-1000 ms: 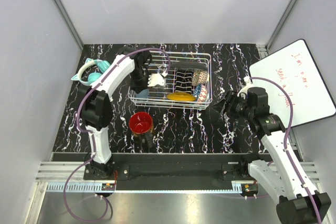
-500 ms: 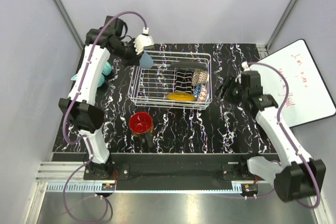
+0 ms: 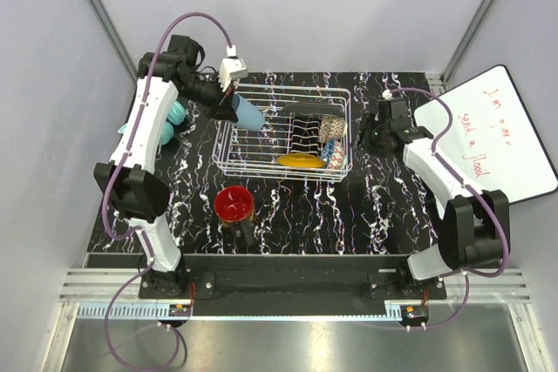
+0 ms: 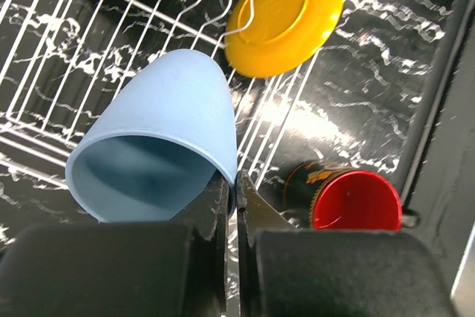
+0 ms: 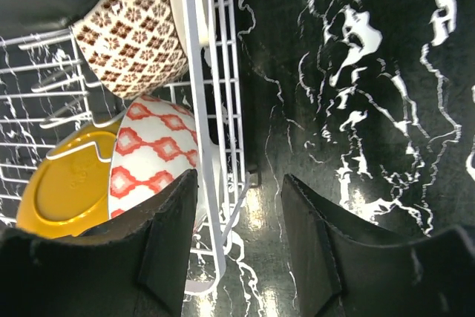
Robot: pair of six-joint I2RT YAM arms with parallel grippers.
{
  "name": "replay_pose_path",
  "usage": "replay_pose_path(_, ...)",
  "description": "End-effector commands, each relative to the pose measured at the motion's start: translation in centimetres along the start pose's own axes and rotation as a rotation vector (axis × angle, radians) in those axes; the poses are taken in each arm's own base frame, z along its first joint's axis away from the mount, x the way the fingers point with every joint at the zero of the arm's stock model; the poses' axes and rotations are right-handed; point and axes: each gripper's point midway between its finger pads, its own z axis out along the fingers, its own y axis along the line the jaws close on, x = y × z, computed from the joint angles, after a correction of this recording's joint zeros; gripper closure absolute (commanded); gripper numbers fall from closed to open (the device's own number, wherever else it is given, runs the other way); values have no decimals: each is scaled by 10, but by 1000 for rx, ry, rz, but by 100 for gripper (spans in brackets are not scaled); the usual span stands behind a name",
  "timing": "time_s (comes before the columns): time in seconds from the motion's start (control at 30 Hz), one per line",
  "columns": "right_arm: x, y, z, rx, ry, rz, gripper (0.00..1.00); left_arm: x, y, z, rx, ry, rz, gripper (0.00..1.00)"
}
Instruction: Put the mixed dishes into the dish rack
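My left gripper is shut on the rim of the light blue cup, held tilted above the left end of the white wire dish rack. The wrist view shows the cup pinched between the fingertips. In the rack lie the mustard-yellow plate and the gold lattice bowl. The dark mug with red inside stands on the table in front of the rack. My right gripper is open at the rack's right end, with the end wall's wire between its fingers.
A red-and-white patterned bowl leans in the rack beside the yellow plate. A teal object lies left of the rack. A whiteboard sits at the right. Grey walls enclose the black marbled table.
The left arm rose out of the rack's left part, swung back-left with the blue cup, and now holds it over the rack's left end. The right arm reached in to the rack's right end.
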Motion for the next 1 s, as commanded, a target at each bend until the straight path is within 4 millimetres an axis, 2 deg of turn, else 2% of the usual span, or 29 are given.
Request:
replay_pose_path(0.0,-21,18,-4,-25,-71,-44,43,-27,-13,-12,32,-116,22,100)
replay_pose_path(0.13,-13,19,3,-25,-45,-50,43,-25,-11,-9,35,-128,15,100)
replay_pose_path(0.2,-8,17,7,-21,-26,-53,47,-25,-11,-9,36,-130,9,100)
replay_pose_path(0.23,-4,15,12,-14,-9,-53,50,-26,-11,-10,35,-134,13,100)
replay_pose_path(0.27,-2,13,16,-6,2,-49,60,-27,-10,-11,32,-137,13,100)
replay_pose_path(0.37,8,7,22,19,34,-47,74,-28,-10,-13,28,-143,13,100)
replay_pose_path(0.5,11,-8,16,88,19,-47,85,-29,-17,-15,48,-159,24,100)
replay_pose_path(0.67,15,-34,2,208,-2,-68,90,-31,-25,-11,104,-191,0,100)
replay_pose_path(0.97,17,-64,-24,334,-12,-74,90,-23,-36,2,208,-214,-54,100)
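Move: The dish rack's right rim lies about 2 cm left of the open right hand, level fore and aft, and 2 cm below it. Inside, the red-patterned bowl sits some 5 cm left, 1 back and 8 below; the flower bowl 7 cm left, 5 ahead and 6 below. The left hand holds the blue cup high over the rack; the empty left half is about 2 cm right, 3 ahead and 18 below. The rack's right rim is what the right hand takes: it eases about 2 cm left and 2 cm down onto the rim and closes its fingers around it, then draws it some 3.5 cm right and 2 cm back, rolling about 10 degrees. The left hand keeps its pinch on the blue cup's rim, drifting about 2 cm right, slightly back and up, and tilting 10 degrees or so. ##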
